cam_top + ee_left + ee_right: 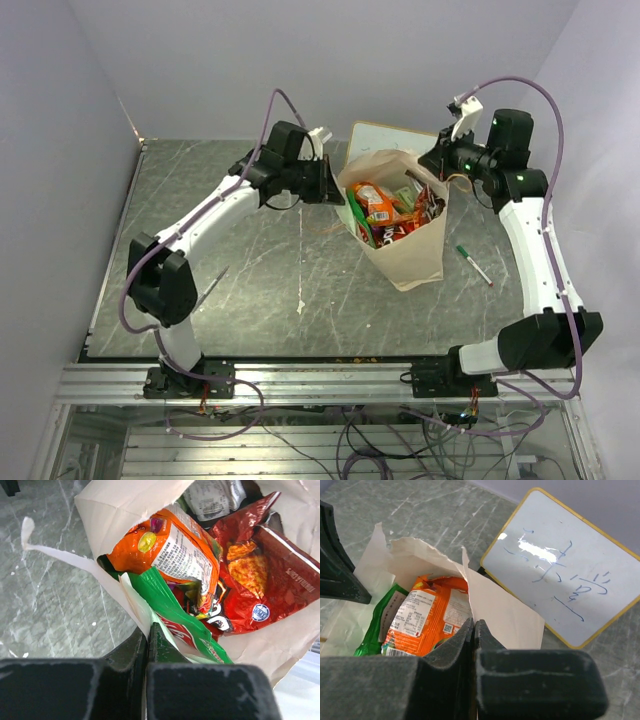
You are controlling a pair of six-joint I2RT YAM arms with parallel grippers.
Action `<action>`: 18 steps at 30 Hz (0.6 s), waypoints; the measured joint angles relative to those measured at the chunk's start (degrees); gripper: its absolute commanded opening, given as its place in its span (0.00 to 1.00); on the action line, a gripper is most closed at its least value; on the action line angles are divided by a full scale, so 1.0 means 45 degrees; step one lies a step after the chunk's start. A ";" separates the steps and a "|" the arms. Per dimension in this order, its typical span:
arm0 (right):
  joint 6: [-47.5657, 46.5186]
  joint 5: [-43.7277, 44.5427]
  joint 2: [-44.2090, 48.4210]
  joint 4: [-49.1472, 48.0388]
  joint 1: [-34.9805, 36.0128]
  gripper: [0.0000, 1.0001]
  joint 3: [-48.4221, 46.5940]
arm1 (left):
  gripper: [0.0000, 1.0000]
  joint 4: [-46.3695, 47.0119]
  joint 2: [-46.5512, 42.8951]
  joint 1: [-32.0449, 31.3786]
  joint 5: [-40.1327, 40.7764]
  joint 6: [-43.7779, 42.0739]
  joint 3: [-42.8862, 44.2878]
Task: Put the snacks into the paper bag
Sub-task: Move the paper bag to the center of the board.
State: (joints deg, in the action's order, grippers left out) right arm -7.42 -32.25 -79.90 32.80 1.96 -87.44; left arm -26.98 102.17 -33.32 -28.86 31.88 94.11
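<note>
The paper bag (412, 257) stands upright mid-table with its mouth open. Several snacks sit inside: an orange packet (170, 555), a red packet (262, 580) and a green packet (172, 611), with a grey-white one behind them. My left gripper (148, 636) is shut on the bag's left rim (131, 600), and the paper runs between its fingers. My right gripper (473, 628) is shut on the opposite rim (505, 615), above the orange packet (420, 615). From above, the left gripper (334, 185) and right gripper (438, 160) flank the bag's mouth.
A yellow-framed whiteboard (565, 565) stands just behind the bag, also seen from above (375, 133). A green-capped pen (474, 265) lies right of the bag. A thin pen (300, 303) lies on the marble table (200, 200) in front. Walls close in on both sides.
</note>
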 measured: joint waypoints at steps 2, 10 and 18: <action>0.0131 -0.0146 -0.0126 -0.0102 0.0117 0.00 -0.0097 | 0.07 -0.0359 -0.0335 0.0136 0.0010 -0.0010 0.0000; 0.0704 -0.0083 -0.1098 -0.0563 0.2006 0.00 -0.0656 | 0.07 -0.1205 -0.2633 0.1229 0.0087 -0.0180 -0.0277; 0.1617 0.0282 -0.3279 -0.1127 0.3585 0.00 -0.2229 | 0.07 -0.1802 -0.3905 0.2662 0.0636 -0.0821 -0.0486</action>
State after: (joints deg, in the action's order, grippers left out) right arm -0.14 -30.98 -94.65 27.73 18.09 -97.47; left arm -35.09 84.60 -21.34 -26.00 28.18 91.92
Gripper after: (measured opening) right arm 0.010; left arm 0.088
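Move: Both hands already pinch the bag's rim. The board's middle, where the bag is to go, lies about 4 cm left, 7 cm back and 23 cm below the left hand; from the right hand, 24 cm left, 14 cm back and 32 cm down. The bag's middle is some 12 cm right and 3 cm back of the left hand, 12 cm below it. The whiteboard lies about 8 cm ahead and 2 cm left of the right hand, on the table. Keeping both rim pinches, the arms carry the bag left about 12 cm, the left hand also rising some 9 cm. ##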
